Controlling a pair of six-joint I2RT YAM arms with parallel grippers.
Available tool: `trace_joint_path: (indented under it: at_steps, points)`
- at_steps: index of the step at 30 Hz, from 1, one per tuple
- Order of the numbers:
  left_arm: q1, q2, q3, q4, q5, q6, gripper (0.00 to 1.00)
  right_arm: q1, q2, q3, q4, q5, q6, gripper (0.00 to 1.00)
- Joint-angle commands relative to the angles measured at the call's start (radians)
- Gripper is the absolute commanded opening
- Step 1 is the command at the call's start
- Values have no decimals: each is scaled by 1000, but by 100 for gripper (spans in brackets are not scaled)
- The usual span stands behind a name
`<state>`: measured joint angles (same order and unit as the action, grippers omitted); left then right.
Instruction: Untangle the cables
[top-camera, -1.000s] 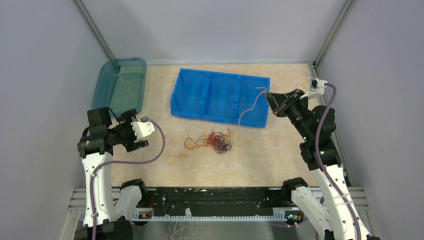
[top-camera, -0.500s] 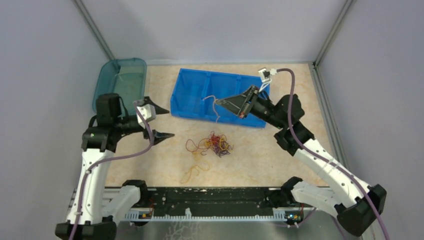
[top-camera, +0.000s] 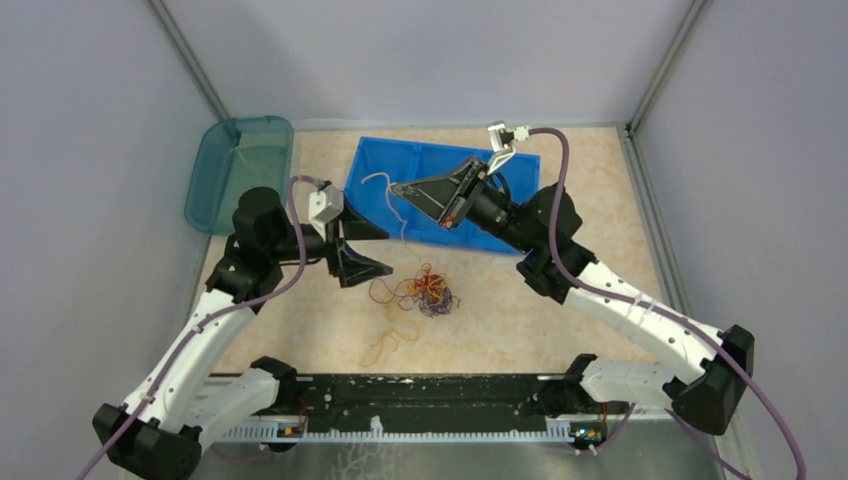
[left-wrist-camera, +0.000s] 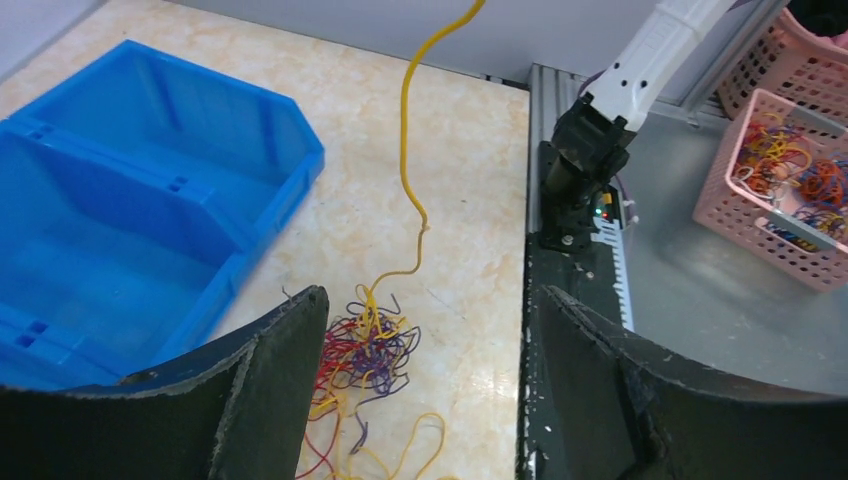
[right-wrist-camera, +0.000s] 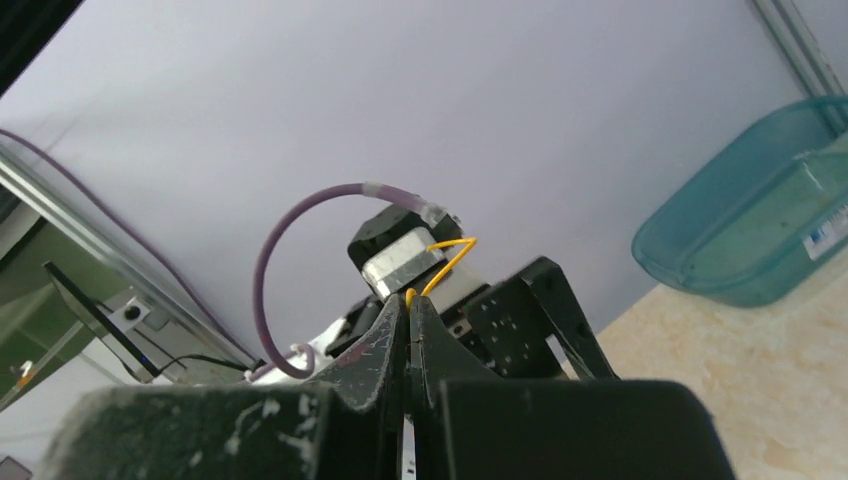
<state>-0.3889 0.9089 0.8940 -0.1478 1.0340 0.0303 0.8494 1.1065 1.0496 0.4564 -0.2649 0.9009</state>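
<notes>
A tangle of thin orange-yellow, red and dark purple cables (top-camera: 428, 290) lies on the table in front of the blue bin; it also shows in the left wrist view (left-wrist-camera: 362, 350). My right gripper (top-camera: 397, 187) is shut on one yellow cable (top-camera: 403, 232) and holds it raised above the bin's left end. That cable (left-wrist-camera: 405, 150) runs down into the tangle, and its loose end sticks out past the shut fingers (right-wrist-camera: 410, 300). My left gripper (top-camera: 382, 250) is open and empty, just left of the tangle, and the tangle lies between its fingers in the left wrist view (left-wrist-camera: 425, 295). A loose yellow loop (top-camera: 385, 345) lies nearer the front.
A blue bin (top-camera: 440, 160) with three compartments stands behind the tangle, and shows in the left wrist view (left-wrist-camera: 150, 200). A teal tub (top-camera: 240, 165) sits at the back left. A black rail (top-camera: 420, 395) runs along the front edge. Pink baskets (left-wrist-camera: 790, 170) of cables stand off the table.
My right gripper has swung left over the bin, drawing the yellow cable up and left. My left gripper has moved right toward the tangle, jaws open.
</notes>
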Motion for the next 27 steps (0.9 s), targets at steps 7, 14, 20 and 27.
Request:
trace_joint_path:
  at_steps: [7, 14, 20, 27]
  points:
    - [-78, 71, -9, 237, -28, -219, 77, 61, 85, 110, 188, 50, 17, 0]
    - [-88, 127, -11, 305, -11, -283, 40, 65, 111, 110, 226, 54, 30, 0]
    - [-87, 150, 22, 291, -10, -290, 0, 63, 81, 71, 190, 58, -17, 4]
    - [-87, 118, 181, 172, 24, -219, 0, -101, -100, -179, 109, -108, -87, 79]
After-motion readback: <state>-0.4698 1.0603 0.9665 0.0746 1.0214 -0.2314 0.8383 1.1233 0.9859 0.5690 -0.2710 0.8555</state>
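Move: To the left hand's right, about 4 cm off, some 1 cm farther out and roughly level with the fingers, hangs the yellow cable strand, held up by the right gripper. The tangled pile below is about 5 cm ahead, 7 cm right and 29 cm down; a loose yellow cable lies about 6 cm back, 1 cm left and 30 cm down. From the right hand the strand to be caught is about 14 cm straight down and 2 cm right, with the pile about 5 cm ahead, 5 cm right and 44 cm down. Sliding about 3.5 cm right and slightly forward to the hanging yellow cable, the left hand shuts its open fingers and pinches the strand, then starts up by some 2.5 cm. The right hand, still gripping the upper part, eases about 3 cm left and a little up and holds there; once the left has closed it opens, lets go and backs off right and down about 3 cm. ##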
